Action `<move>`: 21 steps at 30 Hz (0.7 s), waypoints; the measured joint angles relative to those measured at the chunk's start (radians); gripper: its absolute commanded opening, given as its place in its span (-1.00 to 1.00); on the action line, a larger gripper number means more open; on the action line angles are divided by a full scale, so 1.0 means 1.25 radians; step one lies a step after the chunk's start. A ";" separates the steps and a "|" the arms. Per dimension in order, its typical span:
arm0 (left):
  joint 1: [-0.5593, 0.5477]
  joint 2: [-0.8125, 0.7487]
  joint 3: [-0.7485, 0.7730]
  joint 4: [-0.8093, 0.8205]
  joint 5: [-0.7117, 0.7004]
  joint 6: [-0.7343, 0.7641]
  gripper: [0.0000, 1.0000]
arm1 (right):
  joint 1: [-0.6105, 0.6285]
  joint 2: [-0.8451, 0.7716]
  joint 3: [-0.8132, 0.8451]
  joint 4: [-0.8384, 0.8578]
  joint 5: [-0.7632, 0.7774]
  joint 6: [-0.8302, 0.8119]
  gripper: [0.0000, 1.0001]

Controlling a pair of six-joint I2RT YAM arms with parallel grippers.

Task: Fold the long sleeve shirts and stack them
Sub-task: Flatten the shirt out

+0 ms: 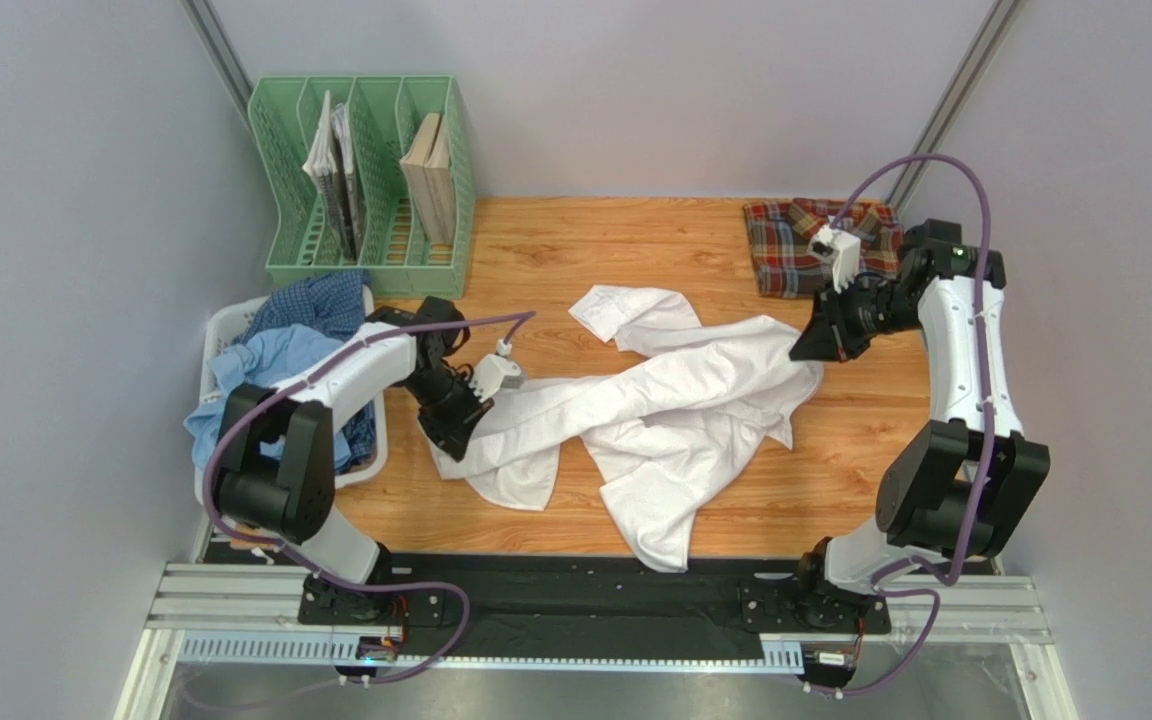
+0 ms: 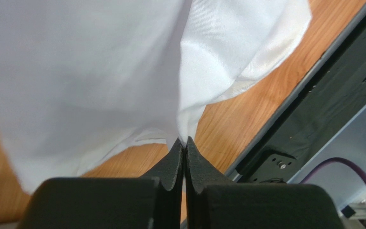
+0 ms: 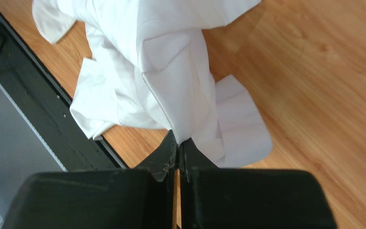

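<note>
A white long sleeve shirt [image 1: 672,405] lies crumpled across the middle of the wooden table [image 1: 567,240]. My left gripper [image 1: 452,435] is shut on its left edge, the cloth [image 2: 123,71] pinched between the black pads [image 2: 173,162]. My right gripper [image 1: 811,348] is shut on the shirt's right end, where the white cloth [image 3: 170,86] rises out of the fingertips [image 3: 168,148]. A folded plaid shirt [image 1: 800,248] lies at the back right. Light blue [image 1: 259,368] and dark blue checked [image 1: 319,305] shirts fill the white basket [image 1: 229,323] on the left.
A green file rack [image 1: 364,188] with books stands at the back left. The black rail [image 1: 567,578] with the arm bases runs along the near edge. Grey walls close in both sides.
</note>
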State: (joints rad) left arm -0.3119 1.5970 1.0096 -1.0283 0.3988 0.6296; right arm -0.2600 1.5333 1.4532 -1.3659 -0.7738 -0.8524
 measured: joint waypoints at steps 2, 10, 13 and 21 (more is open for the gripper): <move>0.020 -0.048 0.046 -0.038 0.018 -0.010 -1.00 | -0.018 0.005 0.060 -0.008 -0.025 0.019 -1.00; 0.162 -0.305 0.487 -0.060 0.084 -0.064 -1.00 | -0.226 0.027 0.436 0.003 -0.246 0.126 -1.00; 0.155 -0.413 0.555 -0.048 0.108 -0.091 -1.00 | -0.297 -0.009 0.493 0.003 -0.335 0.172 -1.00; 0.156 -0.609 0.581 -0.048 0.060 -0.168 -1.00 | -0.477 -0.224 0.488 0.040 -0.452 0.397 -1.00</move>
State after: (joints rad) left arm -0.1173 0.8356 1.7359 -1.0882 0.4732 0.4194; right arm -0.8562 1.2533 2.0628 -1.3163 -1.3388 -0.3557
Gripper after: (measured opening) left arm 0.006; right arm 0.004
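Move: Between the two hands lies the white shirt, pinched in both; its middle is some 30 cm to the left hand's right, 7 cm ahead and just below. From the right hand that middle is about 20 cm left, level fore-and-aft, some 16 cm down. The laundry basket stands roughly 24 cm left of the left hand and 8 ahead; the folded plaid shirt is about 26 cm ahead of the right hand, 12 to its right and 16 below. Hoisting the white shirt between them, both hands keep their pinch and sweep steeply up, the left about 40 cm and the right nearly 30, swinging forward at first and then back towards the bases. They draw apart sideways by several centimetres, pulling on the cloth, while both wrists tip up from their downward slant, the left more sharply. ##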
